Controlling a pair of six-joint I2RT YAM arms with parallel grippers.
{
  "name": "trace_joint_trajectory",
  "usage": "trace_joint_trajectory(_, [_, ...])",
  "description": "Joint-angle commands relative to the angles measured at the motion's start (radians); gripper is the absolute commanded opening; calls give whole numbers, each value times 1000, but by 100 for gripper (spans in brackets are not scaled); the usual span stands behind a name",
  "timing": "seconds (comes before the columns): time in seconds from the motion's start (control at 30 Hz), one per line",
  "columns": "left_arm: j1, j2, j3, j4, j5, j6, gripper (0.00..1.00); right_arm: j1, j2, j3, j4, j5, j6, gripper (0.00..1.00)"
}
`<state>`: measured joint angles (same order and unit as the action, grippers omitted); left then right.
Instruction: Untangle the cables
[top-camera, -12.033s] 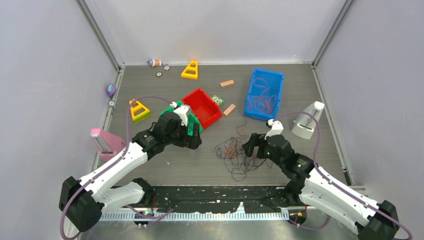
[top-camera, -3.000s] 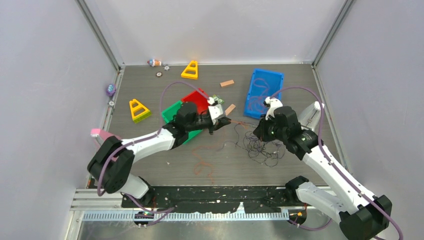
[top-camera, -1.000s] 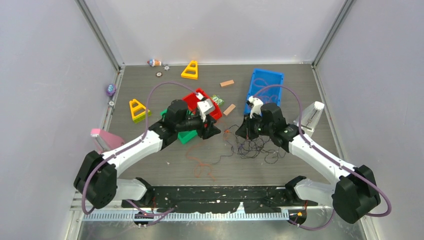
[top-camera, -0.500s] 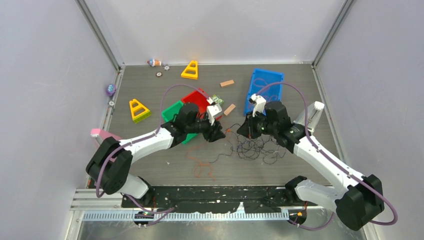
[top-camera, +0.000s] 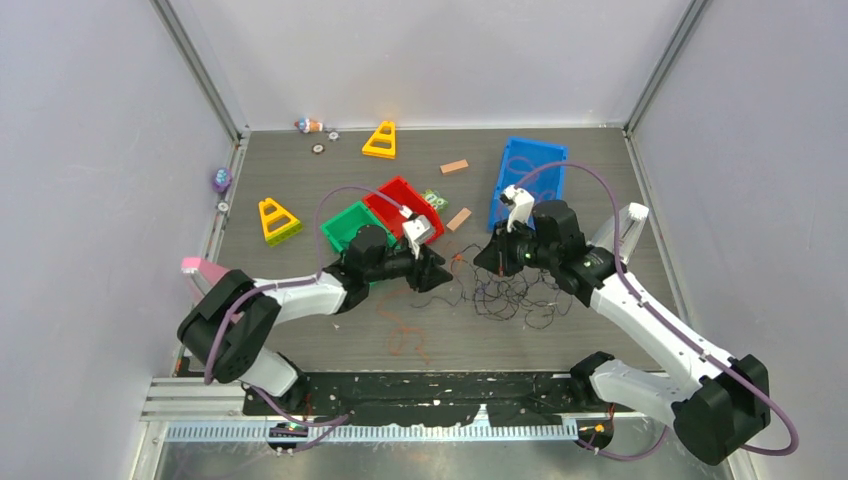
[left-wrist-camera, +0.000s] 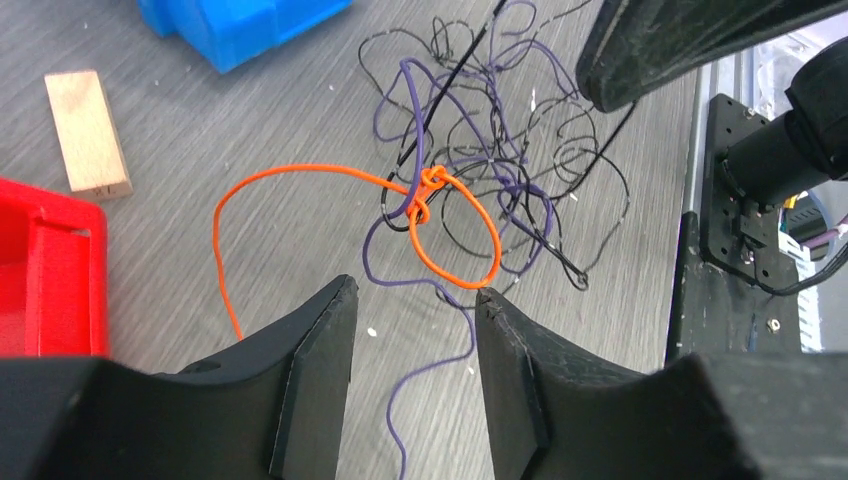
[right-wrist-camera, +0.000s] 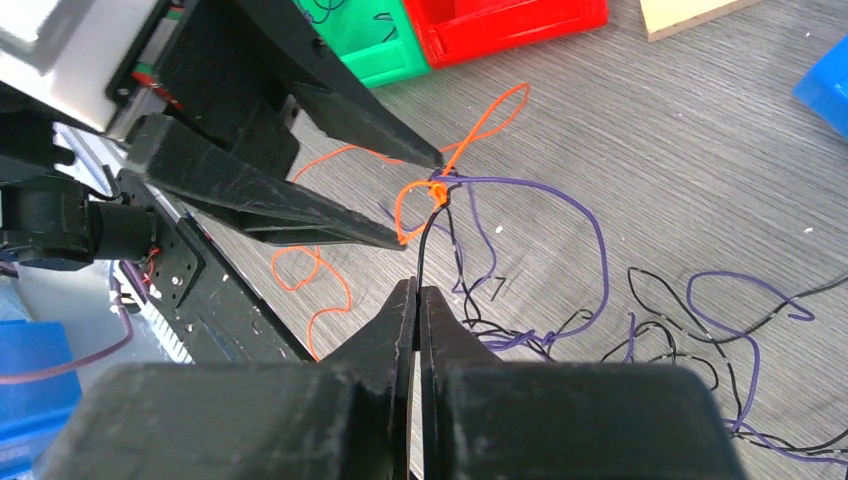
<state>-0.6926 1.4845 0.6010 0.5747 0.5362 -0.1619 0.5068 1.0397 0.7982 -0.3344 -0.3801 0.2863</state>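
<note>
The cables (top-camera: 515, 295) lie as a dark purple and black tangle mid-table, with an orange one (top-camera: 405, 335) trailing toward the near edge. An orange loop is knotted (left-wrist-camera: 432, 180) to the purple and black strands. My left gripper (left-wrist-camera: 415, 290) hovers open just short of that knot, and a purple strand (left-wrist-camera: 400, 400) runs loose between its fingers. My right gripper (right-wrist-camera: 415, 288) is shut on a thin black cable (right-wrist-camera: 425, 235) that rises taut to the knot (right-wrist-camera: 437, 190). In the top view the left gripper (top-camera: 440, 277) and the right gripper (top-camera: 483, 262) face each other closely.
Behind the left arm sit a green bin (top-camera: 338, 228) and a red bin (top-camera: 385, 192). A blue bin (top-camera: 560, 165) at back right holds more orange cable. Wooden blocks (top-camera: 459, 219) and yellow triangles (top-camera: 279, 220) are scattered about, with a white stand (top-camera: 625, 230) at right.
My left gripper has dropped lower and nearer the knot, its jaws somewhat narrower, uncovering the green bin. The right gripper has risen and moved across, and is now shut on the black cable.
</note>
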Motion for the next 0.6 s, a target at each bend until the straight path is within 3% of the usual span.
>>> trace_joint_trajectory(0.0, [-6,71,19,241,32,-67,49,5,-42,58,11,-34,18,5])
trace_joint_trajectory(0.33, [-33,200,91,395,18,-92,50,2,-70,79,14,-76,45,5])
trace_joint_trajectory(0.37, [-33,206,91,419,18,-95,45,3,-72,78,14,-78,48,5])
trace_joint_trajectory(0.47, [-33,211,86,470,9,-96,0,3,-79,70,11,-75,51,5])
trace_joint_trajectory(0.57, [-31,176,54,475,-56,-78,0,2,-95,62,-18,-18,44,5])
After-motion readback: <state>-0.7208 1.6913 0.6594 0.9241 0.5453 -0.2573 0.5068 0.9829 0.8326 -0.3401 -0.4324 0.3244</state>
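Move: The knot of orange cable hangs about 3 cm ahead and 3 cm right of the open left hand, level with it. From the right hand, which already pinches the black cable, the knot is some 4 cm left and 4 cm below. The red bin is roughly 12 cm ahead, 9 cm left and 9 cm below the left hand; the loose black-purple tangle lies about 8 cm right, 4 cm back and 15 cm below the right hand. Left hand reaches right and forward about 5 cm, shutting at the orange knot; right raises the pinched black cable. ##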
